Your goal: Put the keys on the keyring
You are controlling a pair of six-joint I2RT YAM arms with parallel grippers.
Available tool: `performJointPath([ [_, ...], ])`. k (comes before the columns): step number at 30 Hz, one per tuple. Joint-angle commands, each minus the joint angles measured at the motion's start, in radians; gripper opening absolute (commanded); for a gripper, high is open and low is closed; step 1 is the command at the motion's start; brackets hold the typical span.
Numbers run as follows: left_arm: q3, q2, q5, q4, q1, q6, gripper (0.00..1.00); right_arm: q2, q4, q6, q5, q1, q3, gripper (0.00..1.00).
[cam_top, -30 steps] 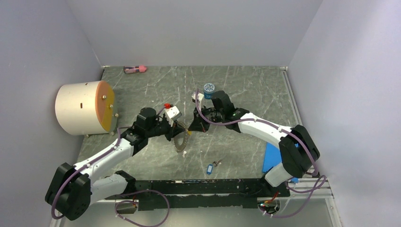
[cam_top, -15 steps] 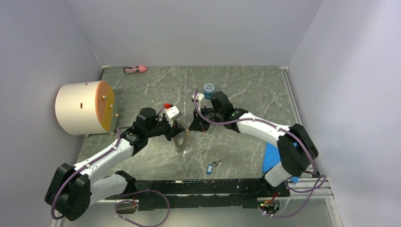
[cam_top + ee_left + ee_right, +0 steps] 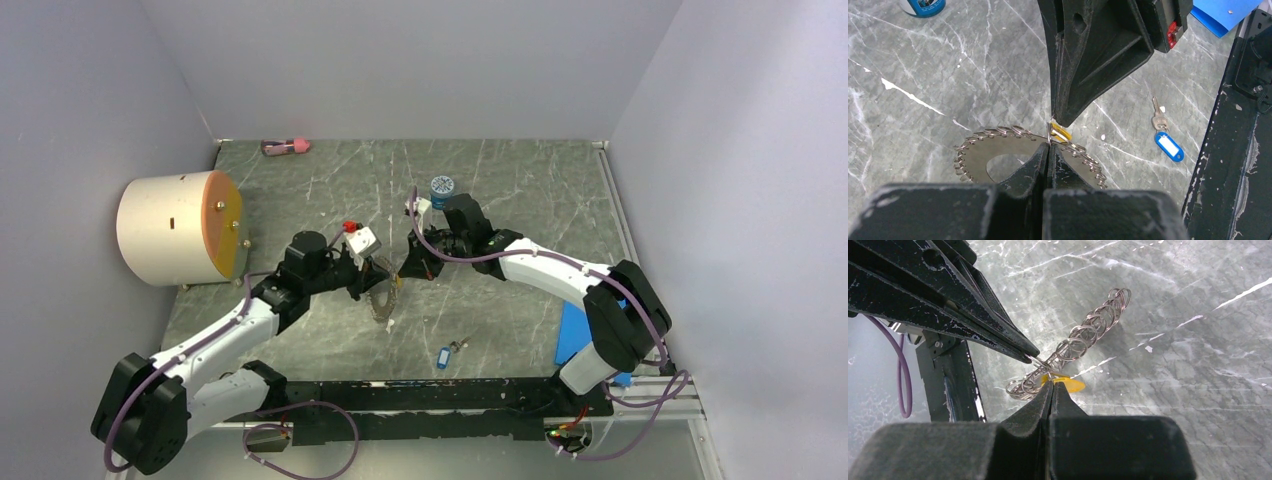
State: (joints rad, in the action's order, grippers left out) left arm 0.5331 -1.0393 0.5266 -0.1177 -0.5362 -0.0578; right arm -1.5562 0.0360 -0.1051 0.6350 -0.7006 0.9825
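Note:
The keyring (image 3: 975, 160) (image 3: 381, 303), a greyish loop edged with small wire coils, hangs low over the table between both grippers. My left gripper (image 3: 1049, 144) is shut on its upper edge. The yellow-headed key (image 3: 1071, 385) sits right against the coils (image 3: 1087, 329), and my right gripper (image 3: 1052, 383) is shut on it. In the left wrist view the right fingers (image 3: 1083, 75) come down from above to the yellow key (image 3: 1062, 134). The blue-tagged key (image 3: 1168, 146) lies loose on the table, nearer the arm bases (image 3: 443, 357).
A round blue jar (image 3: 441, 187) stands behind the right wrist. A white drum with an orange face (image 3: 180, 228) sits at far left. A pink object (image 3: 285, 147) lies at the back edge, and a blue flat sheet (image 3: 577, 333) lies by the right base.
Both wrists have barely moved, and the keyring hangs in about the same place. Both grips are unchanged.

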Motion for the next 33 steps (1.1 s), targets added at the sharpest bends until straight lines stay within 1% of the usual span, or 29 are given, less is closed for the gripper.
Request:
performJointPath([
  [1, -0.012, 0.047, 0.028, -0.093, -0.003, 0.026, 0.02, -0.004, -0.033, 0.005, -0.003, 0.001, 0.003, 0.0],
  [2, -0.014, 0.05, 0.025, -0.095, -0.003, 0.026, 0.03, 0.001, -0.033, 0.005, 0.0, 0.002, -0.001, 0.0],
  [3, -0.016, 0.054, 0.024, -0.097, -0.004, 0.027, 0.03, 0.007, -0.033, 0.005, 0.004, 0.002, -0.007, 0.03],
  [7, -0.02, 0.057, 0.023, -0.097, -0.004, 0.026, 0.03, 0.076, -0.1, 0.002, -0.043, 0.003, -0.055, 0.27],
  [8, -0.022, 0.059, 0.024, -0.099, -0.004, 0.027, 0.03, 0.099, -0.112, 0.0, -0.065, 0.003, -0.069, 0.37],
  [9, -0.024, 0.06, 0.025, -0.1, -0.002, 0.028, 0.02, 0.124, -0.122, -0.002, -0.089, 0.003, -0.081, 0.44],
  [11, -0.025, 0.063, 0.025, -0.102, -0.002, 0.03, 0.03, 0.172, -0.136, 0.002, -0.138, 0.005, -0.1, 0.55],
  [13, -0.026, 0.064, 0.024, -0.104, -0.003, 0.029, 0.03, 0.218, -0.148, 0.005, -0.189, 0.005, -0.12, 0.63],
  [14, -0.027, 0.065, 0.025, -0.105, -0.003, 0.029, 0.02, 0.24, -0.154, 0.009, -0.217, 0.006, -0.129, 0.74],
  [15, -0.028, 0.066, 0.026, -0.109, -0.003, 0.029, 0.03, 0.259, -0.16, 0.012, -0.244, 0.006, -0.138, 0.95],
  [16, -0.03, 0.066, 0.025, -0.113, -0.002, 0.03, 0.02, 0.283, -0.167, 0.016, -0.274, 0.006, -0.147, 0.99],
  [18, -0.033, 0.067, 0.028, -0.122, -0.003, 0.032, 0.02, 0.313, -0.179, 0.03, -0.312, 0.007, -0.161, 0.99],
  [21, -0.036, 0.068, 0.042, -0.136, -0.003, 0.032, 0.02, 0.343, -0.214, 0.006, -0.408, 0.009, -0.174, 0.99],
  [23, -0.04, 0.068, 0.056, -0.15, -0.002, 0.032, 0.03, 0.36, -0.239, 0.023, -0.41, 0.012, -0.186, 0.99],
  [25, -0.046, 0.066, 0.076, -0.167, -0.003, 0.027, 0.03, 0.384, -0.272, 0.062, -0.345, 0.011, -0.214, 0.99],
  [28, -0.057, 0.063, 0.117, -0.205, -0.004, 0.026, 0.03, 0.408, -0.366, 0.089, -0.22, 0.013, -0.264, 0.99],
  [32, -0.061, 0.051, 0.177, -0.247, -0.003, 0.022, 0.03, 0.381, -0.417, 0.096, -0.07, 0.015, -0.272, 0.99],
  [33, -0.061, 0.047, 0.193, -0.259, -0.003, 0.023, 0.03, 0.37, -0.428, 0.096, -0.035, 0.017, -0.27, 0.97],
])
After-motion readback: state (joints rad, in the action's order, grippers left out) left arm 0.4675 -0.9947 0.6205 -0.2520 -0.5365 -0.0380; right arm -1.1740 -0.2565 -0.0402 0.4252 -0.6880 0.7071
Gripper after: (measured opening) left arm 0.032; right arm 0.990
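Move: The yellow key tag is still between the shut right fingertips, about 1 cm left of the right hand point and 1 cm below it; from the left hand it is some 2 cm right and 1 cm lower. The keyring hangs from the left pinch, its middle roughly 3 cm left, 2 cm back and 6 cm below the right hand. On the table, the blue-tagged key is about 15 cm back, 10 cm right and 14 cm down from the right hand, and the blue jar some 18 cm ahead, 8 cm right and 11 cm down. The yellow key tag is let go beside the left fingertips as the right fingers open from shut to wide. The right hand draws off about 5 cm to the right and then rises some 7 cm, swinging forward and partly back again while its wrist rolls roughly 25 degrees. The left hand keeps its pinch on the keyring, late on easing back and up a centimetre or two. ##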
